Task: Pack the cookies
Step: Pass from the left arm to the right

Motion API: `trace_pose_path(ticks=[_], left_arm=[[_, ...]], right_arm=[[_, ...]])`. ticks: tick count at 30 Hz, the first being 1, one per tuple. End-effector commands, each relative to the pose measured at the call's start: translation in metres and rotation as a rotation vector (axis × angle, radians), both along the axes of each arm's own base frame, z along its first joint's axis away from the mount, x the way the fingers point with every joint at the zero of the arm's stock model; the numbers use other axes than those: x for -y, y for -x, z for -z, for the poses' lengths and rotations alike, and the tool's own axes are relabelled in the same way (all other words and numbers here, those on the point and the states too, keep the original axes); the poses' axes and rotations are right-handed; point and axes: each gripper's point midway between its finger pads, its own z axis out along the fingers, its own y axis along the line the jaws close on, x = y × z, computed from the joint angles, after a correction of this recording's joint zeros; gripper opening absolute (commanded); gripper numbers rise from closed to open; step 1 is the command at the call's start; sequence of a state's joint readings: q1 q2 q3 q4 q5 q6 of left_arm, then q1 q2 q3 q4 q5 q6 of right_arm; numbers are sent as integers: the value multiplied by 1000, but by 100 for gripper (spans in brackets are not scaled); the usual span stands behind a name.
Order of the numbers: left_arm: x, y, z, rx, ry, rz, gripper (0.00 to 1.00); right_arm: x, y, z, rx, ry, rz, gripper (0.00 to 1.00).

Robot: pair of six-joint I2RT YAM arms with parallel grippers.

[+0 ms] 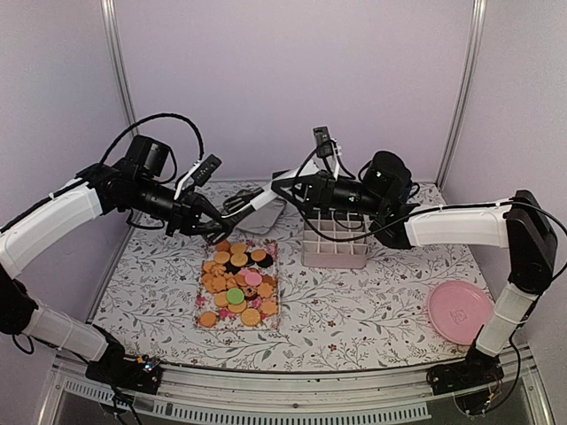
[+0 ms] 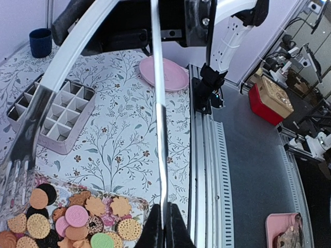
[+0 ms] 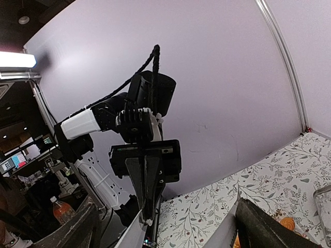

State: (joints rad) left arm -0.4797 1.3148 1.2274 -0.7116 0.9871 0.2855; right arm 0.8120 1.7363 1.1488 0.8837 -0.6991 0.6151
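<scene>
The cookies (image 1: 237, 283) lie heaped on a floral tray (image 1: 271, 312), mostly golden, some dark, some pink, one green; they also show in the left wrist view (image 2: 77, 217). My left gripper (image 1: 213, 226) hangs above the tray's far end, shut (image 2: 164, 227) on one arm of a pair of metal tongs (image 2: 158, 103). The tongs (image 1: 257, 199) reach across to my right gripper (image 1: 288, 188). It stands open (image 3: 170, 232), and both tong arms pass between its wide-apart fingers (image 3: 269, 227) without being pinched.
A white box of square compartments (image 1: 335, 241) stands right of the tray. A pink plate (image 1: 459, 312) lies at the near right. A dark blue cup (image 2: 40, 42) sits at the table's far end in the left wrist view. Walls close off the back and sides.
</scene>
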Motion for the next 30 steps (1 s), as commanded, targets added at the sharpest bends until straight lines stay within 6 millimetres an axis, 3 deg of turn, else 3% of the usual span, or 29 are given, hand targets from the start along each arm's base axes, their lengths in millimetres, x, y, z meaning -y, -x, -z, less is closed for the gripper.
trace_pose_path(ticks=[1,9,14,18,25,28,30], left_arm=[[-3,-15,-5,74,-7,-51,0],[-2,-15,-6,63,1,-46,0],[-1,-16,-8,67,2,-46,0],[-1,-19,-5,78,-9,-49,0],[-7,-35,23,125,-92,-111,0],[-12,-45,39,145,-142,-153,15],[-16,-50,51,138,-176,-180,37]], right_arm=[[8,23,-14,29,13,-81,93],[1,17,0,10,46,-55,92],[-9,17,4,4,64,-79,82],[-12,20,4,-1,72,-97,69],[-11,17,11,-13,119,-26,53],[-19,13,25,12,196,65,48],[-23,12,35,25,232,101,47]])
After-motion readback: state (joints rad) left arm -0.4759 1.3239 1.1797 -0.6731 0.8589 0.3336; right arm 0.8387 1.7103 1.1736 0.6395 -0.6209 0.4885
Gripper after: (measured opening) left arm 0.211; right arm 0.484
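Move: The tongs hang between the hands: their middle is about 5 cm to the right hand's left and 2 cm lower, level with it fore and aft, with both arms between its open fingers. From the left hand, shut on the end of one arm, the middle lies about 10 cm right, 5 cm ahead and 4 cm up. The cookie tray's middle is some 10 cm ahead and 28 cm below the left hand; the divided box stands about 20 cm ahead of the right hand, 14 cm to its left and 33 cm below. Nearly in place, the right hand closes its wide-open fingers to about half over the two arms of the tongs and pinches them together, sinking about 2.5 cm and rolling slightly, its left side dipping, mostly near the end. The left hand holds the tong end still until the right has closed most of the way, then opens its fingers to about a fifth, lets go, and moves down about 3 cm and forward about 2 cm towards the cookie tray. ##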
